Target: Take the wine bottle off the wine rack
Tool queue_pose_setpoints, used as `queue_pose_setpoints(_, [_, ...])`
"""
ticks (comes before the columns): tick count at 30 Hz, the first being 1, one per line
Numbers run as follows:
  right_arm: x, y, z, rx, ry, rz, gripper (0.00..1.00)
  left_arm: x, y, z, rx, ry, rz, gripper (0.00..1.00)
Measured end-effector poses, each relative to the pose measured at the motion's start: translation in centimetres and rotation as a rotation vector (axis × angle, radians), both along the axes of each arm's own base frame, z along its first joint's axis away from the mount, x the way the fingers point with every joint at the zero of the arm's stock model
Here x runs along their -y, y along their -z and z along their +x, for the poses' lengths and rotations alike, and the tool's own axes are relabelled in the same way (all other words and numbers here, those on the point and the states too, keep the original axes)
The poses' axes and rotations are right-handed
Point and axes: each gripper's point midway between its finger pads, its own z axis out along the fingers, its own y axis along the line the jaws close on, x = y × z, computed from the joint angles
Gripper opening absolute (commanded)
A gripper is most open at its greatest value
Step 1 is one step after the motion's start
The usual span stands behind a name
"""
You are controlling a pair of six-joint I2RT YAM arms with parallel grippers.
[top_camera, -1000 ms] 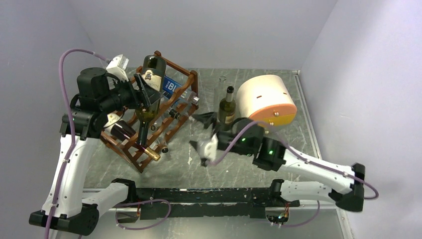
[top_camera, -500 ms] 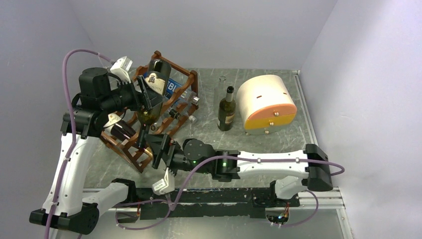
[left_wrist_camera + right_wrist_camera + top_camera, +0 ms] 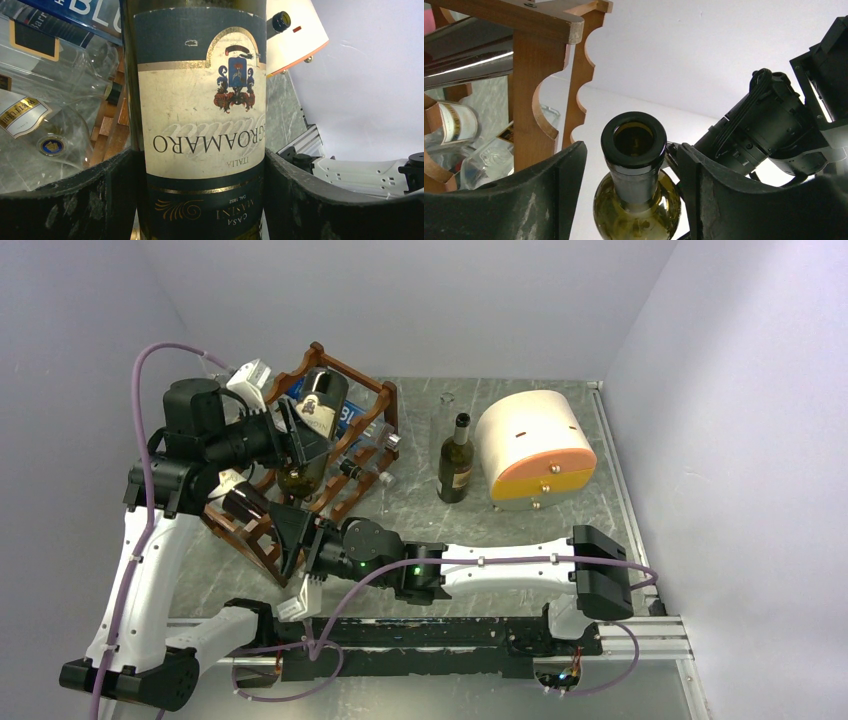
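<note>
The wine bottle (image 3: 320, 415), dark green glass with a cream and navy label, is tilted neck-down over the front of the reddish-brown wine rack (image 3: 345, 368). My left gripper (image 3: 300, 438) is shut on its body, and in the left wrist view the fingers (image 3: 305, 200) press both sides of the label (image 3: 200, 125). My right gripper (image 3: 292, 532) sits below at the neck. In the right wrist view its jaws stand either side of the bottle's neck (image 3: 634, 150), open, with gaps showing. The rack's scalloped rail (image 3: 526, 100) is just to the left.
A second green bottle (image 3: 456, 460) stands upright mid-table beside a cream-and-orange drum box (image 3: 535, 445). Other bottles lie in the rack, one blue-labelled (image 3: 345, 416) and one dark (image 3: 245, 502). The left arm's wrist (image 3: 769, 125) is close on the right of my right gripper.
My right arm swung left from the standing bottle to the front of the rack, and its jaws now flank the held bottle's neck and have narrowed. The left gripper tilted the bottle a little.
</note>
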Motion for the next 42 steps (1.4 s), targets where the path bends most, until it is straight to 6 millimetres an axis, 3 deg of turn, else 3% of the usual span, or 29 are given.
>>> queue_pose_setpoints(6, [-0.5, -0.5, 0.3, 0.018, 0.010, 0.020, 0.35, 0.1, 0.2, -0.3, -0.015, 0.008, -0.001, 0.09])
queue_pose_setpoints(7, [-0.6, -0.6, 0.3, 0.019, 0.010, 0.022, 0.27, 0.1, 0.2, -0.3, -0.015, 0.009, -0.002, 0.17])
queue_pose_setpoints(9, [-0.6, -0.5, 0.4, 0.011, 0.013, 0.025, 0.02, 0.1, 0.2, -0.4, -0.015, 0.014, 0.000, 0.34])
queue_pose_setpoints(14, [-0.6, -0.5, 0.4, 0.011, 0.017, 0.027, 0.00, 0.2, 0.2, -0.5, -0.013, 0.020, 0.000, 0.97])
queue_pose_setpoints(15, [-0.6, -0.6, 0.4, 0.012, 0.017, 0.028, 0.00, 0.2, 0.2, -0.5, -0.011, 0.021, 0.001, 1.00])
queue_pose_setpoints(29, [0.2, -0.9, 0.4, -0.020, 0.019, 0.055, 0.00, -0.1, -1.1, -0.8, 0.050, 0.002, -0.010, 0.99])
queue_pose_setpoints(37, [2.9, 0.5, 0.3, -0.138, 0.033, 0.066, 0.00, -1.1, -5.2, -2.0, 0.227, -0.045, -0.026, 0.99])
queue_pose_setpoints(42, [5.3, -1.3, 0.1, -0.328, 0.037, 0.165, 0.00, -2.1, -7.6, -3.0, 0.340, -0.098, -0.030, 0.99])
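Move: My left hand already holds the wine bottle by its body, base up and neck down towards me; the neck is about 11 cm back, 2 cm left and 10 cm below that hand. From my right hand the neck is only about 1 cm ahead and 1 cm left, level with its open fingers. Also from my right hand, the standing bottle is some 17 cm ahead, 27 cm right, and the red bottle in the rack roughly 10 cm ahead, 15 cm left; both middles lie about 18 cm lower. My right hand barely shifts and closes its fingers around the bottle's neck while my left holds the body steady. Once the neck is gripped, my left fingers open wide and that hand lifts away about 7 cm, drifting back and tipping upward some 20 degrees. My right hand keeps its grip and carries the bottle about 5 cm right, rolling some 15 degrees. ##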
